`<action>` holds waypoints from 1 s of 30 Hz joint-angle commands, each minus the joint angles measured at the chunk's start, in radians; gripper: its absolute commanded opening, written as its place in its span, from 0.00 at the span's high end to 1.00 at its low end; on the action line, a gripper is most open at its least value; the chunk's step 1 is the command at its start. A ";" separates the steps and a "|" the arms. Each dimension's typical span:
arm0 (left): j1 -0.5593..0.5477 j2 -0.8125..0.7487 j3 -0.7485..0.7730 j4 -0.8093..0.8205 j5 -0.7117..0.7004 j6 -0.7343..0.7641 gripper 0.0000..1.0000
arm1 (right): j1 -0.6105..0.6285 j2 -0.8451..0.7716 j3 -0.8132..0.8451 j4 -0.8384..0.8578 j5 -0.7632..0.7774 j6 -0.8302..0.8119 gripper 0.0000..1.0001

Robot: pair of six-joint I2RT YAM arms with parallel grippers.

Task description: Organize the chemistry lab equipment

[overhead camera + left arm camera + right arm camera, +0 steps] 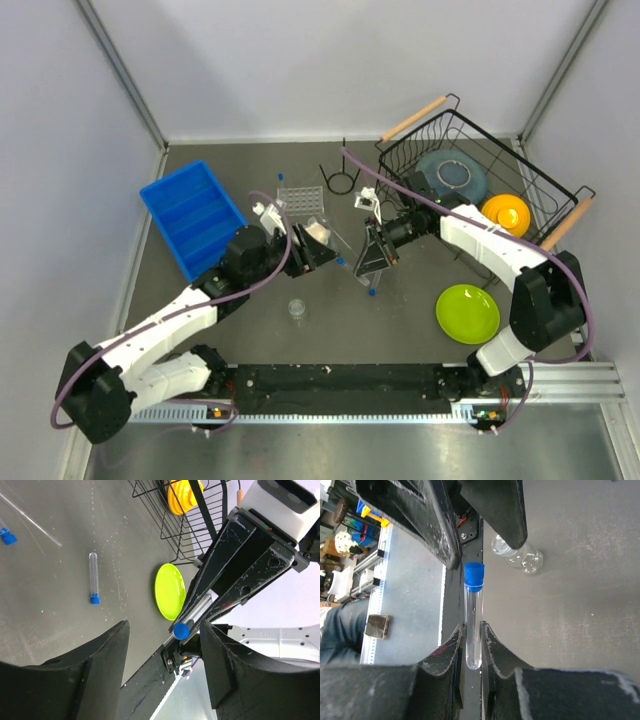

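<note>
My right gripper (472, 630) is shut on a clear tube (473, 615) and holds it out above the table, blue cap (181, 630) outward. The left gripper (164, 630) faces it, open. Its fingers (445, 525) stand either side of the cap with a gap on both sides. In the top view the two grippers meet mid-table, left (318, 252) and right (372, 258). A second capped tube (93, 577) lies flat on the table below them. Near the front stands a small clear cup (297, 309). The clear grid rack (300, 198) and black ring stand (338, 180) are at the back.
A blue bin (192, 215) sits at the back left. The black wire basket (480, 170) at the back right holds a grey plate (452, 175) and an orange bowl (505, 213). A green plate (467, 313) lies front right. Another blue cap (7, 536) shows at the left wrist view's edge.
</note>
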 commanded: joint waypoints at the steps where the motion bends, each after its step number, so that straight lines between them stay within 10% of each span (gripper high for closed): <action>1: -0.038 0.041 0.072 0.086 -0.043 0.000 0.37 | -0.008 0.007 0.025 0.023 -0.053 0.001 0.91; 16: -0.119 0.119 0.101 0.094 -0.070 -0.023 0.54 | -0.012 0.003 0.021 0.031 -0.055 0.001 0.91; 30: -0.124 0.107 0.091 0.100 -0.051 -0.038 0.93 | -0.014 -0.003 0.015 0.030 -0.026 -0.017 0.88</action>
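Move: The blue cap of the test tube in the right hand stands about 4 cm to the left hand's right, 1 cm back and level with it. On the table, some 18–20 cm lower, the glass jar is about 8 cm left and 5 cm back of the left hand, a loose test tube 10 cm right and 2 cm ahead, the powder bag 4 cm left and 13 cm ahead. From the right hand the cap is roughly 4 cm left, 2 cm ahead, 3 cm up. Rightward, slowing as it goes, the left hand slides about 4 cm to bring its fingers around the cap, dipping about a centimetre on the way and coming back up. Its fingers close from about two-thirds open until they pinch the blue cap. The right hand stays in place and keeps its pinch on the tube's lower part. ##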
